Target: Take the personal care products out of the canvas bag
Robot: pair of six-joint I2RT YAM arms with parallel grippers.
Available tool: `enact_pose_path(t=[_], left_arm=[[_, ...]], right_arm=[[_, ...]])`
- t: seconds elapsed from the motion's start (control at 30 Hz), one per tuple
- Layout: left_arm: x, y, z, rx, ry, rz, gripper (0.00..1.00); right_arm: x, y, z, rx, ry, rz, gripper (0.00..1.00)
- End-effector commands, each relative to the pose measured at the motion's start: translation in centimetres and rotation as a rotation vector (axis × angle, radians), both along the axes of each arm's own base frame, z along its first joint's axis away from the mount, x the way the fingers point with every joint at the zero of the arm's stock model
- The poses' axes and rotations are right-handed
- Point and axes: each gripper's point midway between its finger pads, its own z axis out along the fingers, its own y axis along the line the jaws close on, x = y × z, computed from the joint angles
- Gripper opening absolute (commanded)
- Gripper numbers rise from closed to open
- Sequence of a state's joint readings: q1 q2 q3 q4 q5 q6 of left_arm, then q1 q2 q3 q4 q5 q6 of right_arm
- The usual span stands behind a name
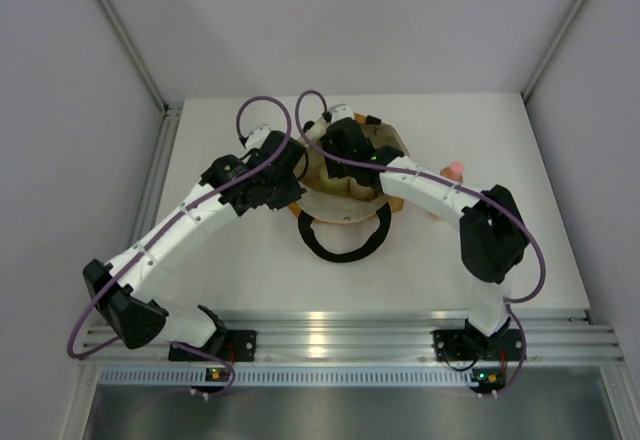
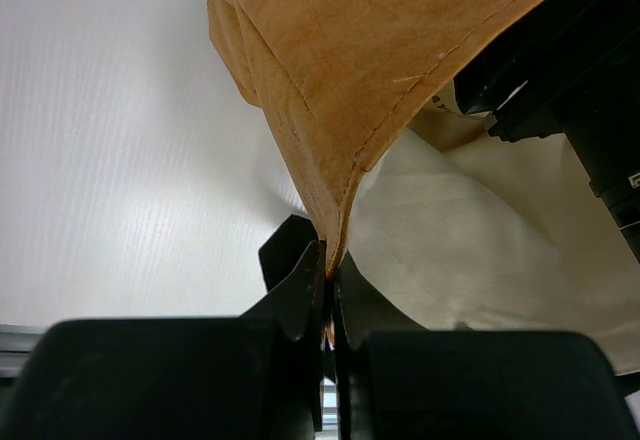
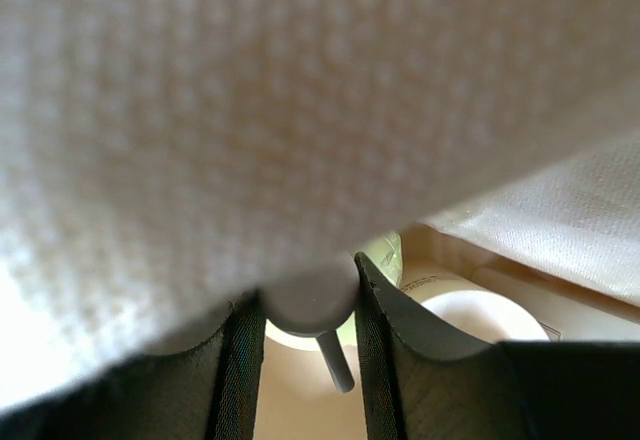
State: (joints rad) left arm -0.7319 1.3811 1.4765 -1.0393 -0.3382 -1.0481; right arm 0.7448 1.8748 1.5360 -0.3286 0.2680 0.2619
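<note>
The canvas bag [image 1: 350, 195] stands at mid-table, mouth up. My left gripper [image 1: 295, 185] is shut on its left rim; in the left wrist view the jaws [image 2: 330, 272] pinch the tan edge [image 2: 340, 60], with cream lining [image 2: 450, 220] to the right. My right gripper [image 1: 350, 155] reaches down into the bag. In the right wrist view its fingers [image 3: 305, 285] close on the white pump top [image 3: 312, 298] of the yellow-green bottle [image 3: 386, 255]. The short cream cylinder [image 3: 470, 312] lies beside it. The orange bottle with pink cap [image 1: 453, 173] stands on the table right of the bag. The clear bottle is hidden.
A black loop handle [image 1: 345, 245] lies on the table in front of the bag. Cream lining fabric [image 3: 300, 90] hangs close over the right wrist camera. Grey walls enclose the table [image 1: 240, 280] at the back and sides.
</note>
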Motion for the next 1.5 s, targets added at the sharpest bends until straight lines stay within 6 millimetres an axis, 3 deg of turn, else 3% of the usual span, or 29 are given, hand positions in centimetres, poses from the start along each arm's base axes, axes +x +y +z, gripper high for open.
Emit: enact_pose_path(t=[0.0,0.1,0.43,0.93,1.17,1.47], left_arm=[[-0.2,-0.2,1.0,-0.033,-0.028,-0.012,0.00],[-0.1,-0.3,0.9,-0.033,-0.027,-0.014,0.00],[0.1,-0.2,0.9,-0.029,-0.031,-0.003,0.00],[0.2,-0.2,0.4,-0.020,-0.020,0.006,0.00],[0.3,-0.3,0.2,-0.021,-0.012,0.013,0.00],[0.3,-0.4,-0.1,-0.023,-0.004,0.018,0.00]], right_arm=[[-0.7,0.0,0.1,0.019,0.020,0.015,0.09],[-0.8,0.5,2.2,0.038,-0.023,0.035,0.00],[-1.9,0.8,10.9,0.117,-0.180,0.074,0.00],[-5.0,-0.1,17.9,0.158,-0.284,0.140,0.00],[-7.0,-0.9,22.9,0.187,-0.352,0.186,0.00],[-9.2,-2.4,27.8,0.231,-0.408,0.222,0.00]])
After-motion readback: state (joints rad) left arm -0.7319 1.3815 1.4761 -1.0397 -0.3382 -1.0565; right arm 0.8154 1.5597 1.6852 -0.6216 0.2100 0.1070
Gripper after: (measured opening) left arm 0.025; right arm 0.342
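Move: The green pump bottle is already gripped by the pump head in the right fingers, its middle about 8 cm below them and 1 cm back. Inside the bag, at similar height, the cream tube stands some 7 cm to the hand's right and 2 cm back, the grey-capped bottle 12 cm right, level. The orange bottle is outside on the table, roughly 26 cm right and 3 cm back. From the left hand, the green bottle lies about 9 cm ahead, 8 cm right and 15 cm below. Keeping its pinch on the pump head, the right hand pulls the green bottle up from its place in the bag. It eases back first, then climbs ever faster, some 16 cm up and 7 cm back, turning about 10 degrees counter-clockwise and tipping its fingers slightly up. The left hand stays put, still pinching the bag's rim. ##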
